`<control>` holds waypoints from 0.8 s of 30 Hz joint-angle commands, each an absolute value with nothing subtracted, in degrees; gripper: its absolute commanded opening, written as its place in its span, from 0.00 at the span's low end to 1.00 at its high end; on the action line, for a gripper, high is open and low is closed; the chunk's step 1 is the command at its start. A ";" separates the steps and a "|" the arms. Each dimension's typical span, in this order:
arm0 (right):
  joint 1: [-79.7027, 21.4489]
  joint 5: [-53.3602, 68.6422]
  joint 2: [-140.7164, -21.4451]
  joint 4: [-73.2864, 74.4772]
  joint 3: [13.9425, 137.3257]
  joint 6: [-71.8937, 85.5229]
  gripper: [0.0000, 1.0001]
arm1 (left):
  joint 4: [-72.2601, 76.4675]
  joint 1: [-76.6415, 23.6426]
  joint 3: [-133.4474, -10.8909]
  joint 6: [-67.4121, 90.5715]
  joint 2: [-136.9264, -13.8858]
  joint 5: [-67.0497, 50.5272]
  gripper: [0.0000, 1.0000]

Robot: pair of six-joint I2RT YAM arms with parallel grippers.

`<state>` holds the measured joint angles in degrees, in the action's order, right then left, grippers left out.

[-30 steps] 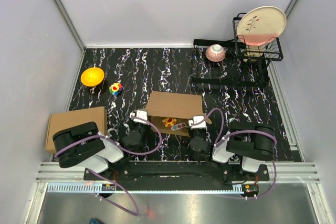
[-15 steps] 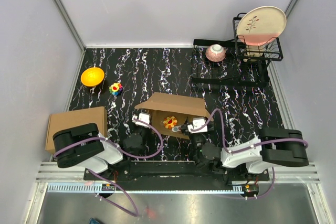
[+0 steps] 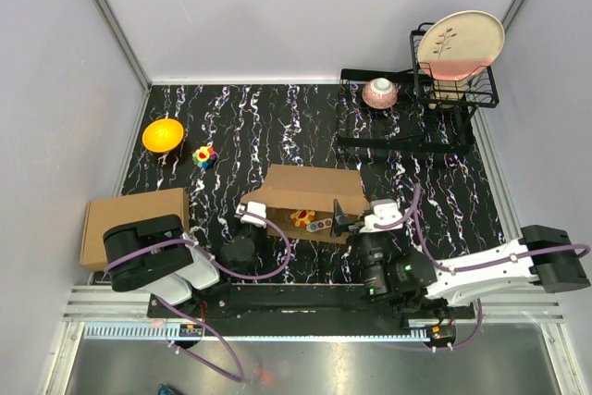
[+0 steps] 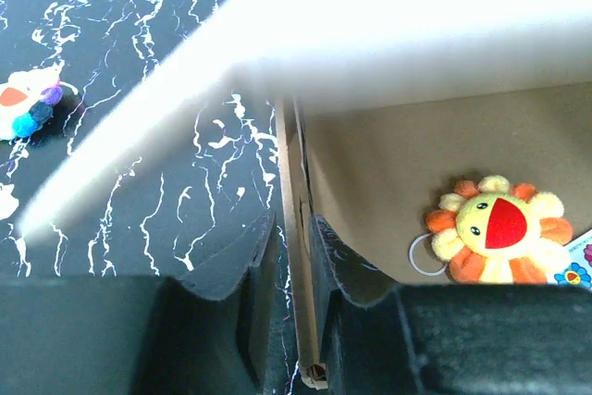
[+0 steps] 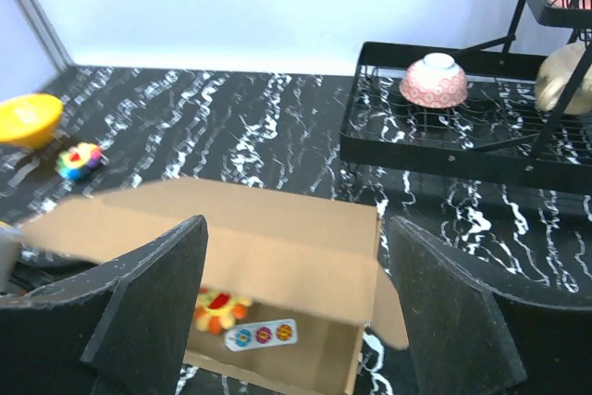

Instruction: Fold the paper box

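Observation:
The paper box point(image 3: 310, 190) is brown cardboard and lies at the table's middle, its lid leaning over the open inside. A sunflower plush point(image 3: 301, 217) and a sticker strip point(image 3: 320, 225) lie in it. My left gripper point(image 3: 252, 214) is at the box's left side. In the left wrist view its fingers point(image 4: 324, 247) straddle the box's left wall point(image 4: 298, 256), shut on it point(image 4: 291, 228). My right gripper point(image 3: 354, 222) is open and empty by the box's right front corner. In the right wrist view it point(image 5: 298, 228) is wide open, with the box point(image 5: 277, 238) seen between the fingers.
A second plain carton point(image 3: 129, 219) sits at the left edge. A yellow bowl point(image 3: 163, 133) and a small colourful toy point(image 3: 204, 155) lie at the far left. A black dish rack point(image 3: 407, 127) at the far right holds a pink bowl point(image 3: 380, 92) and a plate point(image 3: 460, 43).
My right arm has swung out to the right, and its gripper has drawn back a little from the box's right front corner. The left gripper has stayed on the left wall.

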<state>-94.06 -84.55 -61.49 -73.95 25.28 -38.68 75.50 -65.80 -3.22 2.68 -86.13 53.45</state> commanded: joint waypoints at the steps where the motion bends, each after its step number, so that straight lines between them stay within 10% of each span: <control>1: -95.89 -85.61 -57.23 -70.67 30.49 -41.30 0.85 | 95.45 -66.18 -2.55 4.04 -87.54 55.46 0.25; 6: -95.63 -77.97 -54.85 -63.32 33.13 -38.26 0.83 | 95.45 -66.53 -2.55 4.31 -87.54 55.46 0.29; 13: -86.07 -69.10 -52.30 -17.10 36.66 5.37 0.57 | 92.12 -73.90 -0.97 -1.84 -75.62 61.06 0.56; 24: -74.98 -53.71 -62.66 -11.78 31.56 22.23 0.46 | 11.73 -83.49 -11.42 29.43 -39.31 68.37 0.58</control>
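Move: The lid's drooping front flap has its middle about 9 cm left of my right hand, 3 cm ahead and 10 cm below. Inside the box the flower toy lies some 11 cm left, 3 cm ahead and 23 cm down, the dotted card about 7 cm left, 1 cm ahead, just as low. From my left hand, whose fingers straddle the box's left wall, the flap's middle is roughly 11 cm right, 2 cm back and 7 cm higher. I open my left fingers, free them from the left wall and draw that hand back about 5 cm and up some 9 cm, rolling its left side down, to just in front of the flap. My right hand first lifts 5 cm, then swings left and forward, sinking about 10 cm onto the flap's right part while its fingers close to half open and tip slightly down. ##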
